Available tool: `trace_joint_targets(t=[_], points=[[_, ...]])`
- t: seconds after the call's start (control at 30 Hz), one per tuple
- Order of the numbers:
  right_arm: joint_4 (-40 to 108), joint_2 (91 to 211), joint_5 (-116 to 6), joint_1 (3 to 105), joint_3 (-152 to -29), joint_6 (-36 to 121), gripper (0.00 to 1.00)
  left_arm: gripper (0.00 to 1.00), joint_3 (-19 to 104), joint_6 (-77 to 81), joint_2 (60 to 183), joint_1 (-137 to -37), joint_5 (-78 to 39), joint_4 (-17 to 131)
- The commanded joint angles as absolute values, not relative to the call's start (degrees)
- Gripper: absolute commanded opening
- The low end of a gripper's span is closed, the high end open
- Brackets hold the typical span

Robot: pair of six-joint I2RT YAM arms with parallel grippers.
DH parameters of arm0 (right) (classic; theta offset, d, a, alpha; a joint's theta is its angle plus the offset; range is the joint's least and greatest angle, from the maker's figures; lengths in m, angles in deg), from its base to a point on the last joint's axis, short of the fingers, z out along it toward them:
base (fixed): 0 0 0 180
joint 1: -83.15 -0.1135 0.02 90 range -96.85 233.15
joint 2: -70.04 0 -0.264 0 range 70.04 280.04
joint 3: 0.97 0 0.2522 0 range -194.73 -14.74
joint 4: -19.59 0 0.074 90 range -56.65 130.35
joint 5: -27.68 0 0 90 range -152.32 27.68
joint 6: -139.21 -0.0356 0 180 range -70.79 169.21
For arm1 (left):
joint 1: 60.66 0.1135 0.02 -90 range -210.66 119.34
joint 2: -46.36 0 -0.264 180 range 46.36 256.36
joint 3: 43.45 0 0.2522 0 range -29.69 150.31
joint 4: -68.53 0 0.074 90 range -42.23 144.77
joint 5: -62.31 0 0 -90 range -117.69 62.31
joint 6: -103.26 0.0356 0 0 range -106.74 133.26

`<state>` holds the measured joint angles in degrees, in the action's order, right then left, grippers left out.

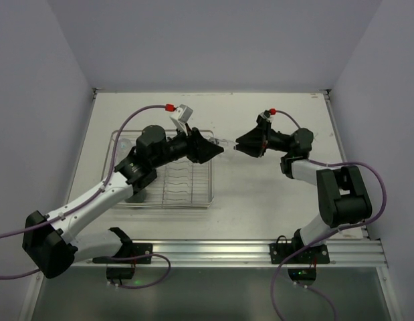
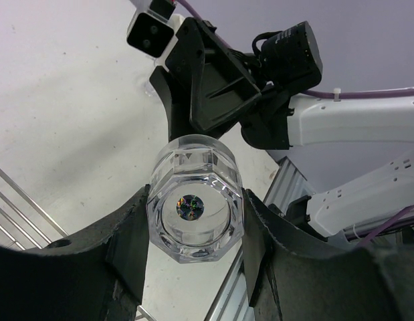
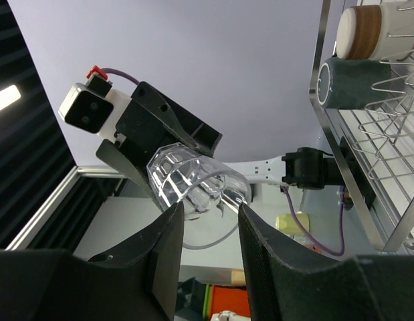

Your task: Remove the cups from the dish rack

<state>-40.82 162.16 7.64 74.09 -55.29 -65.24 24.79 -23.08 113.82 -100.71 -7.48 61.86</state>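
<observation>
A clear tumbler (image 1: 228, 143) hangs in the air right of the dish rack (image 1: 163, 201), held by my left gripper alone. My left gripper (image 2: 194, 226) is shut on its thick octagonal base (image 2: 193, 208). My right gripper (image 3: 209, 219) faces it from the other side, its fingers part open at the tumbler's (image 3: 193, 178) open end. In the overhead view the left gripper (image 1: 215, 149) and right gripper (image 1: 242, 144) meet tip to tip. A cream cup with a brownish band (image 3: 372, 27) and a dark grey-green mug (image 3: 344, 83) lie in the rack (image 3: 325, 134).
The left arm reaches across the rack and hides much of it. An aluminium rail (image 1: 260, 251) runs along the near table edge. Pale walls close the table on three sides.
</observation>
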Motion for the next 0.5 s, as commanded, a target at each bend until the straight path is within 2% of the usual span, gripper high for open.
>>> trace_joint_targets(t=[0.0,0.27,0.47], points=[[-60.7,159.8,6.7,73.6,-56.7,-71.4,0.40,0.00,25.0,-21.9,111.8,-100.1,-7.5,62.7],[-56.7,154.8,5.7,70.9,-57.5,-70.5,0.40,0.00,24.7,-23.0,114.2,-100.1,-6.7,65.4],[-47.5,150.6,5.6,69.0,-58.7,-65.6,0.39,0.00,25.4,-23.3,115.1,-100.1,-6.4,66.5]])
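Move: The cup held by the left hand has its middle about 3 cm to that hand's right and 1 cm ahead, at its height. From the right hand, the same cup lies roughly 5 cm left, 2 cm back and 2 cm higher, its open rim facing the right fingers. The dish rack's middle is some 21 cm left of the left hand, 4 cm ahead and 25 cm below. The right hand, fingers apart, rises and draws back about 5 cm towards the rim; the left holds still. ##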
